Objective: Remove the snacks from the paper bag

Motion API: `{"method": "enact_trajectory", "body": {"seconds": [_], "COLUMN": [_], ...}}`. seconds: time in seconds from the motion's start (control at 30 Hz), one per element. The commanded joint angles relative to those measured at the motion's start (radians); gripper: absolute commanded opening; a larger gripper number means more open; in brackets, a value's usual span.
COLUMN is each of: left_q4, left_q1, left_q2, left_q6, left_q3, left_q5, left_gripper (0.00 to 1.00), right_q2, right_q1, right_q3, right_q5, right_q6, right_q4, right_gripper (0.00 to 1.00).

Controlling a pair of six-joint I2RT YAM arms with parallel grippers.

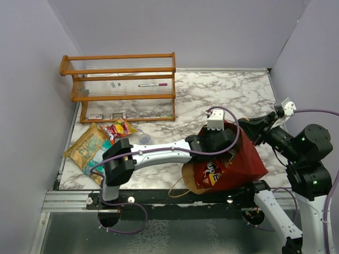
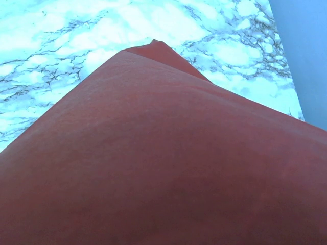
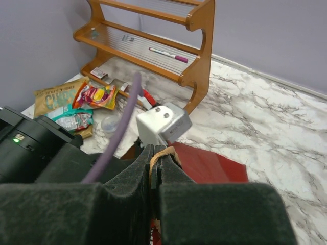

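The dark red paper bag [image 1: 249,161] lies on its side at the near right, its mouth facing left. A red snack packet [image 1: 212,172] shows in the mouth. My left gripper [image 1: 220,145] reaches into the bag, and its fingers are hidden under the bag's wall [image 2: 163,163]. My right gripper [image 3: 156,153] is shut on the bag's tan twisted handle [image 3: 164,151] at the bag's top edge [image 1: 241,126]. At the far left of the table lie a tan packet [image 1: 85,145], a red-and-yellow packet [image 1: 117,128] and a teal packet [image 1: 104,152].
A wooden shelf [image 1: 122,87] stands at the back left with a pink pen [image 1: 153,84] on it. A small clear round container [image 1: 144,138] sits between the packets and my left arm. The bag's second handle loop [image 1: 179,189] hangs over the marble table's [image 1: 233,92] near edge.
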Motion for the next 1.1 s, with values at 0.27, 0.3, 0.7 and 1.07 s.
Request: {"method": "enact_trajectory", "body": {"seconds": [0.27, 0.3, 0.7, 1.07], "left_q4": [0.214, 0.230, 0.265, 0.186], "left_q1": [0.003, 0.003, 0.003, 0.002], "left_q2": [-0.421, -0.443, -0.600, -0.842], "left_q6": [0.150, 0.166, 0.335, 0.584], "left_q3": [-0.198, -0.202, -0.104, -0.031], "left_q5": [0.236, 0.263, 0.508, 0.608], "left_gripper": [0.00, 0.00, 0.00, 0.00], "right_q2": [-0.061, -0.062, -0.054, -0.052], "right_q1": [0.002, 0.002, 0.002, 0.002], "right_q3": [-0.005, -0.006, -0.038, -0.042], "right_q5": [0.229, 0.236, 0.241, 0.278], "right_q6": [0.098, 0.110, 0.158, 0.146], "right_q4": [0.049, 0.056, 0.095, 0.102], "right_gripper": [0.02, 0.02, 0.02, 0.02]}}
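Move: The orange packet to come out is already pinched in the shut left fingers, hidden inside the paper bag. The bag's middle lies about 12 cm back of the left hand, 2 cm right and 8 cm below, and the Doritos packet in its mouth some 17 cm back, 6 cm left and 10 cm below. The snack pile is about 52 cm left, 4 cm back and 17 cm below. From the right hand, which holds the handle, the pile lies some 52 cm left, 2 cm ahead and 36 cm below. The orange packet is drawn up out of the paper bag by the left hand, which keeps its pinch while rising about 30 cm, also backing away and swinging left over roughly 10 cm each. Its wrist turns clockwise and rolls left side down. The right hand keeps hold of the handle, easing about 3 cm right and turning some 15 degrees clockwise. ##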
